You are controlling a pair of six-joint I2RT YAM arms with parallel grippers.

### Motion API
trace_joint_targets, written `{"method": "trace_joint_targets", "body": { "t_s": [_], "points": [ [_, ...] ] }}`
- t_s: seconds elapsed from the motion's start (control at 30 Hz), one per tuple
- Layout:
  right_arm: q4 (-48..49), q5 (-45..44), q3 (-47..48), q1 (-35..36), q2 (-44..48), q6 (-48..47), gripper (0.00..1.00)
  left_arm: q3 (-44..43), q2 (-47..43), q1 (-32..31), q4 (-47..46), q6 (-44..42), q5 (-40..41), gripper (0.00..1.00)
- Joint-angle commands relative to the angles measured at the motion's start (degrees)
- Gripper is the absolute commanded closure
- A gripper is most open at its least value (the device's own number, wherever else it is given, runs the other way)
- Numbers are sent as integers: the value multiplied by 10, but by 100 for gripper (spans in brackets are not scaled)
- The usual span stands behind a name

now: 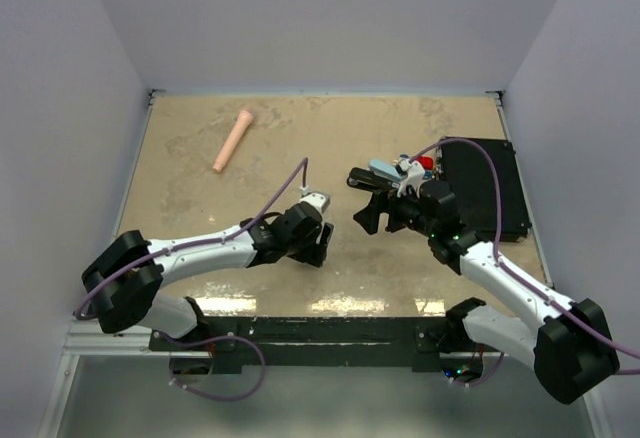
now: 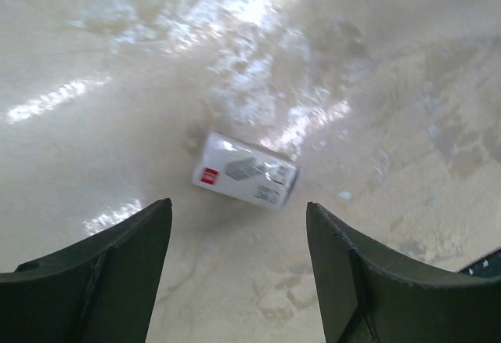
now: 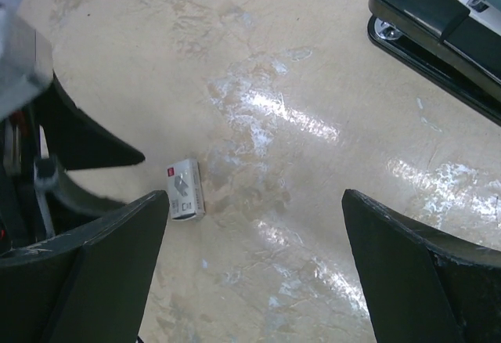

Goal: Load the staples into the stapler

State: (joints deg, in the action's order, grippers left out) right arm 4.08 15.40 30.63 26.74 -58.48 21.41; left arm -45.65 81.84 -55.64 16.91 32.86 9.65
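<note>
The staples' white box with a red mark (image 2: 245,170) lies flat on the beige table, just beyond the open tips of my left gripper (image 2: 239,206). It also shows in the right wrist view (image 3: 185,190), beside my right gripper's left finger. My right gripper (image 3: 254,194) is open and empty above bare table. My left gripper (image 1: 318,243) and my right gripper (image 1: 368,216) sit close together at mid-table. A black stapler (image 3: 438,30) lies closed beyond the right gripper, and it also shows in the top view (image 1: 368,180). I cannot see the grey-blue tray.
A light-blue object (image 1: 385,170) and a red-and-white piece (image 1: 422,164) lie by the stapler. A black rectangular tray (image 1: 490,188) stands at the right edge. A pink cylinder (image 1: 233,140) lies at the far left. White walls surround the table.
</note>
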Motion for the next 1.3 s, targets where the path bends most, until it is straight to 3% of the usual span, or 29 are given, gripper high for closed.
{"method": "trace_joint_targets", "body": {
  "t_s": [0.0,0.13,0.43,0.7,0.93,1.27],
  "points": [
    [5,15,-10,2,-3,-9,2,-7,0,51,-13,20,-8,26],
    [1,25,-25,2,-14,-15,2,-13,22,67,-64,26,-25,29],
    [50,50,-63,37,-62,35,9,-43,84,76,-50,60,11,43],
    [181,53,-63,117,-163,100,26,-15,79,75,-64,91,11,49],
    [295,86,-56,154,-273,152,50,14,64,76,-70,110,12,50],
    [358,121,-37,157,-340,177,63,51,30,76,-75,135,21,50]
  ]
}}
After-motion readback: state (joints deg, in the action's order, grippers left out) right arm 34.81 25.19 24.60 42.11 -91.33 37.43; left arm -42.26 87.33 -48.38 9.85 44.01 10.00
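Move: The staples box lies flat on the table, about 2 cm ahead, 2 cm right and 5 cm below the left hand; from the right hand it is roughly 14 cm left, 7 cm back and 13 cm down. The black stapler sits some 15 cm straight ahead of the right hand and 12 cm below, with the light-blue stapler 3 cm beyond it and 3 cm to its right. Right hand sinks about 12 cm, swinging left and back towards the staples, partly closing; left dips forward, narrowing. ##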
